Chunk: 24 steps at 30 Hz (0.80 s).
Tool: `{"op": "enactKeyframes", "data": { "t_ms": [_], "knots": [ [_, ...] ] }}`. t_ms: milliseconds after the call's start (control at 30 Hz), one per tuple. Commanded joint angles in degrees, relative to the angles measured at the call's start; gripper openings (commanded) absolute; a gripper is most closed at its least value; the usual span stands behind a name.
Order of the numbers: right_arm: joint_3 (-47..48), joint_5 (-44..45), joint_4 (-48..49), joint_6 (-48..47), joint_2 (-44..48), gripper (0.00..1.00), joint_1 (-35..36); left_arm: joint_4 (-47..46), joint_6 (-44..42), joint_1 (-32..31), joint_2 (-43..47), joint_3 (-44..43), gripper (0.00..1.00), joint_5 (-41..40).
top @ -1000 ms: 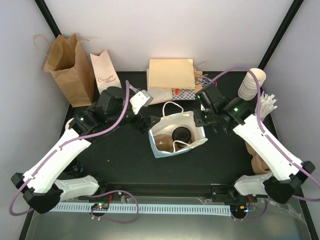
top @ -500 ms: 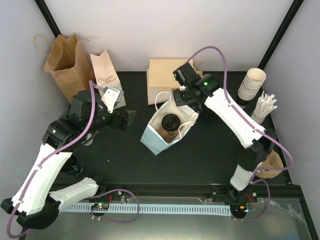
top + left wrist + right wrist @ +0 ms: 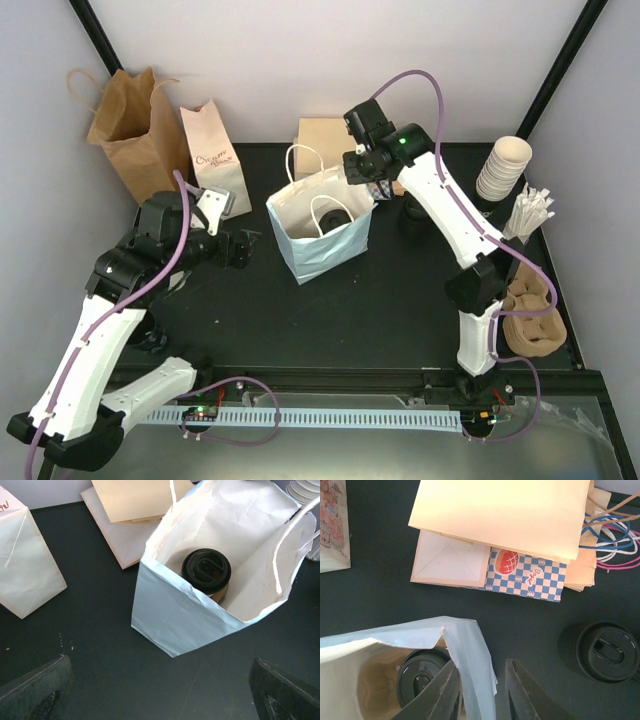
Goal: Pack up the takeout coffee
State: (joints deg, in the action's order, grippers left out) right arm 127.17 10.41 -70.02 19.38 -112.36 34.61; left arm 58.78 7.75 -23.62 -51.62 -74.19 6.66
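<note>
The takeout coffee (image 3: 330, 215), a cup with a round black lid (image 3: 205, 570), stands inside the pale blue paper bag (image 3: 325, 248) at the table's middle. The bag stands upright with its mouth open. My right gripper (image 3: 362, 172) hangs over the bag's back right corner. In the right wrist view its jaws (image 3: 481, 666) are parted astride the bag's rim (image 3: 470, 650); the paper lies against the inner finger and the outer finger stands clear of it. The lid (image 3: 420, 677) shows below. My left gripper (image 3: 240, 245) is wide open, left of the bag (image 3: 175, 625) and holding nothing.
A brown bag (image 3: 135, 130) and a white printed bag (image 3: 213, 160) stand at the back left. Flat bags (image 3: 325, 135) lie behind the blue bag. A stack of black lids (image 3: 600, 652), stacked cups (image 3: 503, 167), stirrers (image 3: 530, 212) and cup carriers (image 3: 527, 320) line the right side.
The right arm swung to the back and pulled the bag back and around by its rim; its jaws have since parted. The left arm drew back to the left.
</note>
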Motion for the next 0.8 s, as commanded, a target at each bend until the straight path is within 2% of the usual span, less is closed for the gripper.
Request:
{"op": "enactKeyframes", "data": {
  "t_ms": [0,167,200,300,567,767],
  "knots": [
    [1.3,0.6,-1.2,-1.1,1.0,0.30,-0.1,1.2,0.0,0.8,0.9,-0.2,0.99,1.8],
    [1.4,1.1,-1.7,-2.0,2.3,0.32,-0.2,0.9,0.0,0.9,1.0,-0.6,0.99,2.8],
    [1.3,1.3,-1.8,-2.2,2.7,0.42,-0.2,0.9,-0.1,0.9,1.0,-0.7,0.99,3.0],
    [1.2,1.5,-1.8,-3.3,4.1,0.54,-0.2,0.6,-1.0,0.9,1.4,-0.6,0.99,3.8],
    [1.4,2.2,-2.2,-4.4,7.6,0.64,-0.1,0.5,-1.4,0.9,1.8,-0.4,0.99,4.8],
    [1.3,2.8,-2.5,-4.4,10.2,0.79,-0.1,0.2,-1.7,0.9,1.9,-0.7,0.99,5.4]
  ]
}}
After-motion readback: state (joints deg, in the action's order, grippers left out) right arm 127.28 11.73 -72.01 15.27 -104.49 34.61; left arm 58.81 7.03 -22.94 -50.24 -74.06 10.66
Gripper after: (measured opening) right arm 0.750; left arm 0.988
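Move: The blue-and-white takeout bag's middle lies about 8 cm back, 7 cm to the left and 9 cm below the right hand, whose part-opened fingers straddle its back-right rim. The black-lidded coffee inside is roughly 6 cm back, 4 cm left; the folded paper bags lie some 9 cm ahead, 2 cm left, and the spare lids 12 cm right, about level. From the left hand, the bag is about 10 cm ahead and 15 cm to the right. The bag's back-right rim is left free between the right fingers, which keep spreading from about a quarter to three quarters open. That hand barely moves at first, then rises about 5.5 cm off the rim while drawing back and to the right some 2.5 cm each way, its fingertips tipping up slightly. ##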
